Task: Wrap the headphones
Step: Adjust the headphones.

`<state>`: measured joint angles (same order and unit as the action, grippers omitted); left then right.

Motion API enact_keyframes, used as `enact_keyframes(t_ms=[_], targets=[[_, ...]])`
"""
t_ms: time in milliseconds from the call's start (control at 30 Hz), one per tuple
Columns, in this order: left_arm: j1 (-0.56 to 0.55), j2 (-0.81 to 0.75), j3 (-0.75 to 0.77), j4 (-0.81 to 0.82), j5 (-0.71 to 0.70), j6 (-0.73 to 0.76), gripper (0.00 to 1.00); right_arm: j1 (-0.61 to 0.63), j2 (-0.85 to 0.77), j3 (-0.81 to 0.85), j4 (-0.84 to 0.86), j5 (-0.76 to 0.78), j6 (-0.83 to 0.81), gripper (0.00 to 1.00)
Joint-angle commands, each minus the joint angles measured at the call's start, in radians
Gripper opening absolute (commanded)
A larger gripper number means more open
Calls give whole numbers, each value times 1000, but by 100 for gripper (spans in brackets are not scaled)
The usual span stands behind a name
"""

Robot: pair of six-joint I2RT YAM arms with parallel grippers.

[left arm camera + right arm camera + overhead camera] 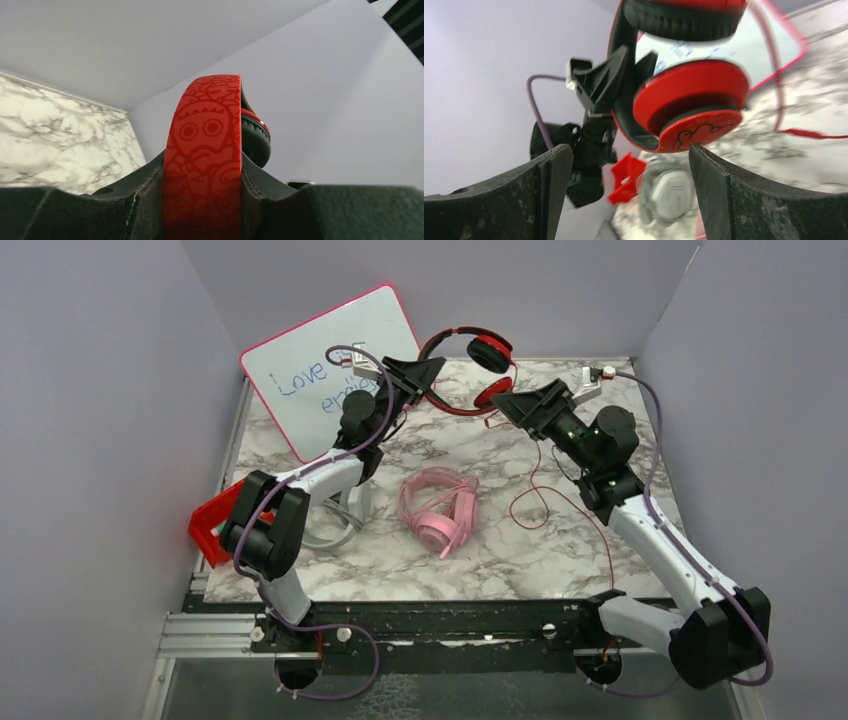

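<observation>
The red-and-black headphones (478,368) hang above the back of the table. My left gripper (428,371) is shut on their patterned red headband (202,150), which fills the gap between the fingers; a black ear pad (256,137) shows behind. My right gripper (507,405) is open just beside the lower red ear cup (689,100), whose edge sits close above my right gripper (626,150) without being clamped. Their thin red cable (545,495) trails loose over the marble. The pink headphones (440,508) lie mid-table. The grey/white headphones (338,525) lie partly under the left arm.
A pink-rimmed whiteboard (330,365) with blue writing leans at the back left. A red plastic piece (215,525) stands at the table's left edge. Grey walls close in on the left, back and right. A small white camera mount sits on my right arm.
</observation>
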<state>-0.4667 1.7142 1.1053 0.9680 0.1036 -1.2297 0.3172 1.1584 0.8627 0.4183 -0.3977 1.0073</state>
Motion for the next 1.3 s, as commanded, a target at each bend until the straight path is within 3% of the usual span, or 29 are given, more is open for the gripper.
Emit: enact_keyframes(t_ms=[0, 67, 200, 333, 433, 533, 667, 867, 1067, 1200, 1267], targets=[[-30, 29, -77, 107, -131, 109, 0, -1, -86, 3, -269, 279, -276, 91], [-44, 59, -106, 107, -166, 136, 0, -1, -45, 28, -303, 257, -347, 93], [-61, 139, -138, 127, -189, 126, 0, -3, 157, 178, -415, 57, -497, 93], [-70, 184, -129, 81, -198, 162, 0, 46, 313, 259, -442, -134, -804, 88], [-72, 189, -111, 13, -182, 185, 0, 152, 351, 274, -429, -44, -1080, 87], [-71, 186, -105, -56, -183, 187, 0, 176, 397, 260, -348, -157, -1261, 84], [-66, 190, -73, -114, -140, 157, 0, 175, 467, 257, -338, -191, -1420, 77], [-53, 158, -59, -126, -73, 82, 0, 176, 544, 266, -323, -202, -1492, 70], [-51, 130, -52, -136, -19, 45, 0, 191, 574, 300, -295, -131, -1492, 41], [-38, 96, -33, -193, 45, 50, 1, 192, 559, 318, -331, -113, -1552, 10], [-9, 77, -10, -261, 134, 57, 17, 191, 532, 313, -357, -122, -1597, 1]])
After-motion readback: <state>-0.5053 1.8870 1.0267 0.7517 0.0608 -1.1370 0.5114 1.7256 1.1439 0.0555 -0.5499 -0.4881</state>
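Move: The right hand, open, is going for the near side of the red headband, which the left hand already holds: about 10 cm to its left, 3 cm ahead and roughly 2 cm lower. The near ear cup is 3 cm ahead and 4 cm left; the far one 9 cm ahead and 4 cm left. The pink headphones lie 8 cm back, 11 cm left and some 30 cm below. From the left hand, that near side of the band is about 6 cm back, 2 cm right and 2 cm down. Down some 20 cm go both hands, the left keeping its grip on the red headband while its fingers tip from rising to about level. The right first edges right, then sweeps left and a little forward around the cups, rolling its wrist nearly 80 degrees until its fingers point left and downward, and closes them on the near side of the band beside the left gripper. ##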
